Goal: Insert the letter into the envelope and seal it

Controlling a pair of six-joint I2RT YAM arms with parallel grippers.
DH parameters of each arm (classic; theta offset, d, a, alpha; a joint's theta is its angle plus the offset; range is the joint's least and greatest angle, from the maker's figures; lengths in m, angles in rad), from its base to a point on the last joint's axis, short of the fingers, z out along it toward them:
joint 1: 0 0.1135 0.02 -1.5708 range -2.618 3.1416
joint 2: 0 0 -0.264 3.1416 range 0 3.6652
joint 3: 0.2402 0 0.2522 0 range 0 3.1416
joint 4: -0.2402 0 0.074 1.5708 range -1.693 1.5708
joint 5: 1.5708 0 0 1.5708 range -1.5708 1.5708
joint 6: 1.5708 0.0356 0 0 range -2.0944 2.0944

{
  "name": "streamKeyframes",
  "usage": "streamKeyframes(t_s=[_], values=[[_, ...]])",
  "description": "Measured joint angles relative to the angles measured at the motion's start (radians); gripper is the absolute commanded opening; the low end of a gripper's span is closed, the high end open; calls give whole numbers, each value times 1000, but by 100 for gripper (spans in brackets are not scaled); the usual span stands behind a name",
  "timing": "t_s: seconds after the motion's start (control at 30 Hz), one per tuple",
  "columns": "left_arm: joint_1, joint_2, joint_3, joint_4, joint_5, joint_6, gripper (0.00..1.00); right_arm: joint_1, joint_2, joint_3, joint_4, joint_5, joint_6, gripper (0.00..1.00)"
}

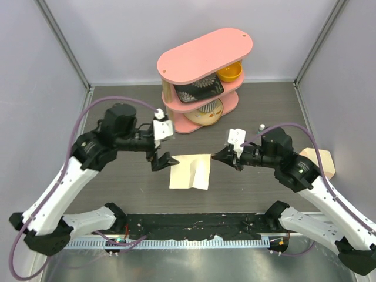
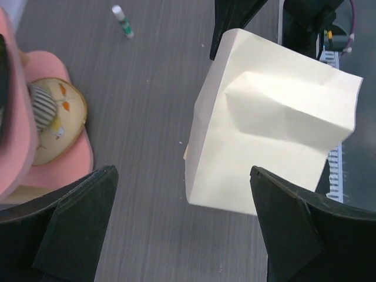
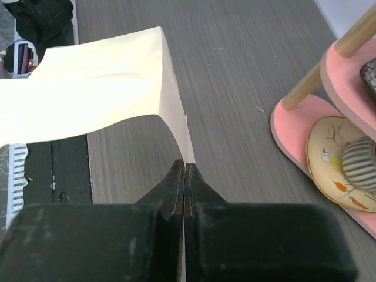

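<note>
The letter (image 1: 191,171), a pale cream-yellow sheet, hangs bowed and creased in the air above the middle of the dark table. My right gripper (image 1: 215,156) is shut on its right edge; in the right wrist view the jaws (image 3: 185,165) pinch the thin edge and the letter (image 3: 100,88) arches away from them. My left gripper (image 1: 160,160) hangs open just off the sheet's left edge. In the left wrist view its fingers (image 2: 76,217) stand wide apart, the letter (image 2: 276,123) beyond them, nothing between. A peach-tan envelope (image 1: 325,163) shows partly behind the right arm.
A pink tiered shelf (image 1: 202,64) with bowls stands at the back centre, close behind both grippers. A small white glue stick (image 1: 261,126) lies on the table to the right of it. A black strip (image 1: 194,226) runs along the near edge.
</note>
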Motion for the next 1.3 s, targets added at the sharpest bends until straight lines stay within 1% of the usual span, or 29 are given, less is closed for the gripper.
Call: streamKeyframes(t_s=[0.13, 0.17, 0.2, 0.23, 0.3, 0.33, 0.4, 0.43, 0.47, 0.5, 0.53, 0.57, 0.67, 0.7, 0.73, 0.77, 0.8, 0.83, 0.87, 0.93, 1.1, 1.17, 1.3], values=[[-72, 102, -1, 4, -44, -22, 100, 5, 33, 0, 11, -36, 0, 1], [-92, 114, -3, 4, -56, -24, 99, 8, 36, 1, 14, -42, 0, 1], [-118, 122, -8, 3, -71, -24, 95, 13, 36, 1, 17, -47, 0, 1], [-135, 122, -14, 3, -79, -24, 86, 18, 35, 1, 21, -51, 0, 1], [-167, 116, -29, 2, -89, -18, 75, 26, 33, 1, 32, -57, 0, 1], [-178, 114, -37, 1, -89, -11, 67, 30, 33, 2, 36, -59, -1, 1], [-183, 112, -52, -1, -89, -1, 57, 36, 34, 8, 40, -64, 0, 1], [-183, 111, -59, 0, -91, 2, 46, 39, 33, 11, 42, -65, 0, 1], [-183, 109, -67, 0, -93, 7, 40, 41, 33, 15, 43, -68, 1, 1], [-183, 105, -75, 0, -93, 11, 27, 43, 33, 18, 45, -71, 1, 1], [-183, 101, -81, 0, -93, 18, 22, 45, 33, 20, 49, -72, 2, 1], [-183, 97, -85, 0, -93, 14, 19, 47, 34, 23, 50, -74, 3, 1], [-183, 83, -87, 3, -85, 22, 3, 50, 34, 24, 49, -80, 3, 1], [-183, 77, -87, 3, -82, 22, 0, 51, 34, 25, 47, -82, 3, 5], [-183, 72, -87, 3, -76, 27, 0, 52, 34, 28, 38, -84, 4, 17], [-183, 71, -87, 3, -74, 23, 0, 53, 36, 34, 31, -87, 6, 47], [-183, 69, -87, 2, -71, 23, 0, 53, 39, 43, 19, -87, 11, 59], [-183, 69, -86, 1, -69, 23, 0, 53, 41, 51, 8, -87, 26, 67], [-183, 69, -86, -3, -67, 23, 0, 53, 45, 60, -11, -82, 25, 78], [-179, 69, -86, -11, -66, 23, 0, 53, 51, 92, -70, -56, 23, 83], [-128, 76, -86, -46, -38, 24, 0, 53, 53, 188, -227, 3, 13, 86], [-111, 87, -85, -48, -32, 23, 0, 53, 53, 226, -267, 4, 14, 86], [-104, 129, -74, -47, -6, -10, 0, 53, 77, 267, -282, 3, 42, 87]])
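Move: The right fingers are already shut on the letter's far right corner, so its middle lies about 6 cm left of that hand, 3 cm back and 2 cm lower. From the open left hand the letter's middle is some 6 cm right, 3 cm back and 6 cm below; the pink shelf stands roughly 34 cm ahead and 9 cm right. From the right hand the envelope lies about 41 cm right, 12 cm ahead, and a green-and-white tube 20 cm right, 29 cm ahead, both 30 cm down. The open left hand drops about 6 cm, edging a few centimetres right and slightly back onto the letter's left side, and shuts its fingers to pinch that edge, while the right hand keeps its pinch and shifts some 2 cm left and back, rising a little. Only once the left grip is shut do the right fingers open wide and let go of the letter, that hand backing off to the right by nearly 3 cm and rising another 2 cm as the left sinks slightly with the letter. ##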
